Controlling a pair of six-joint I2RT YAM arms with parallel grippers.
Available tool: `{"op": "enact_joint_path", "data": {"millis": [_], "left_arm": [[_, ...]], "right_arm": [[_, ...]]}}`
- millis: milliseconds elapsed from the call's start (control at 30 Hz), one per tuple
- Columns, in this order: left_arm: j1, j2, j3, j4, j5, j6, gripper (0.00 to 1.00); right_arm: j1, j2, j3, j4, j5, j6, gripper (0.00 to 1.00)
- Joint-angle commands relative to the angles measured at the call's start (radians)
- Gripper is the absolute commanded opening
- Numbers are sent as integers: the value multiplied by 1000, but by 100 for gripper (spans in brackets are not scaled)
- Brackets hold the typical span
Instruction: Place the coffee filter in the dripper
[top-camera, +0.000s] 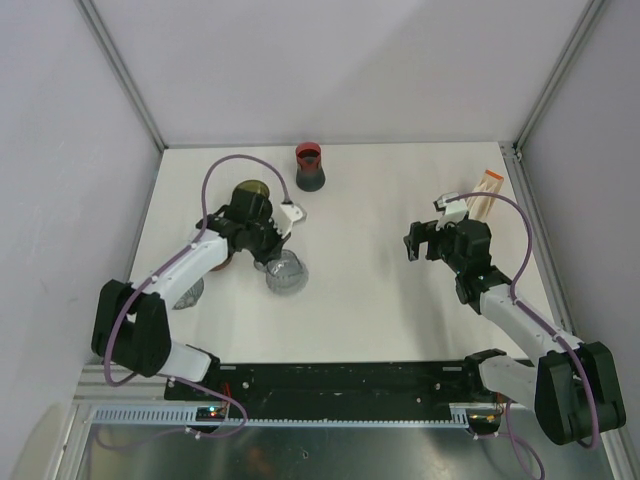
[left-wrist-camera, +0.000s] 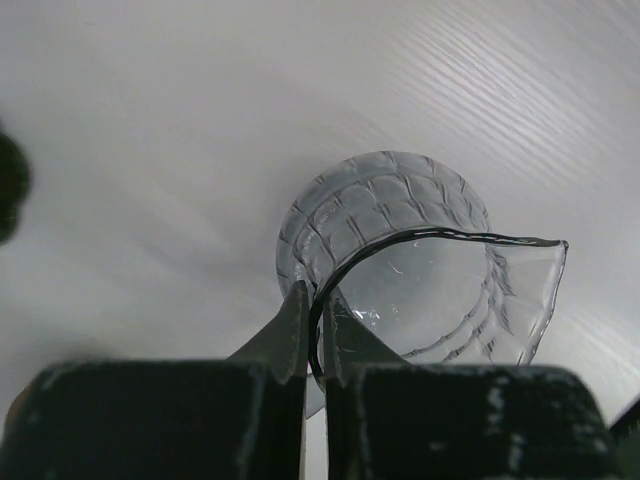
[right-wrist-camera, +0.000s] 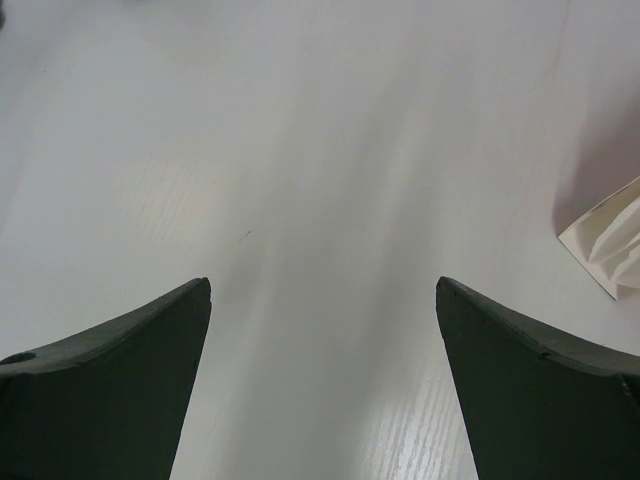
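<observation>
The dripper (top-camera: 288, 272) is clear ribbed glass and sits left of the table's centre. In the left wrist view the dripper (left-wrist-camera: 420, 260) fills the middle, and my left gripper (left-wrist-camera: 318, 305) is shut on its thin dark rim, one finger inside and one outside. In the top view the left gripper (top-camera: 270, 248) is at the dripper's far-left edge. The coffee filter (top-camera: 487, 192) is folded cream paper at the far right of the table; a corner of the filter (right-wrist-camera: 610, 245) shows in the right wrist view. My right gripper (top-camera: 420, 242) (right-wrist-camera: 323, 285) hangs open over bare table, left of the filter, holding nothing.
A red and black cup (top-camera: 311, 166) stands at the back centre. A dark round container with an amber top (top-camera: 250, 193) sits just behind the left gripper. Another clear glass piece (top-camera: 190, 292) lies under the left arm. Walls close in the table on both sides.
</observation>
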Motion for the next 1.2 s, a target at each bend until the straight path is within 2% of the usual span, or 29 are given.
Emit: {"op": "enact_joint_path", "data": {"millis": [0,167,333,700,967,1033,1100,1167], "left_arm": [[-32,38,77,210,-176,-258,0],[-63,87,126,285,-258,-383,0],[-81,176,196,311,-309,-442,0],[-87,308,256,315,-252,-494,0],[-87,321,260,316,-224,-485,1],[-87,318,261,316,-222,-479,9],[-87,309,262,316,-219,-475,27],[-87,299,270,316,-214,-467,39]], "right_arm": [[8,-19,40,10,29,-8,99],[8,-8,40,11,34,-9,99],[11,-4,40,9,44,-9,99],[8,26,40,31,49,-21,99],[7,34,39,38,48,-24,99],[8,35,39,39,48,-24,99],[7,37,39,39,46,-24,99],[8,39,40,38,44,-23,99]]}}
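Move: The left hand already pinches the glass carafe by its rim. The bare patch of table it is taken to lies about 9 cm ahead of that hand, 9 cm to its right and 9 cm below. The green dripper stands some 21 cm ahead and 6 cm left, the red-topped canister about 31 cm ahead and 9 cm right. From the right hand, that patch is some 30 cm left, 3 cm ahead and 13 cm below. Forward some 10 cm and about 5 cm to the right, the left hand swings the rim-held carafe towards the bare middle of the table, turning about 25 degrees counter-clockwise as it goes. Rising slightly at first, it then sinks a couple of centimetres to set the base down, stops, and parts its fingers about a quarter of the way around the rim. ##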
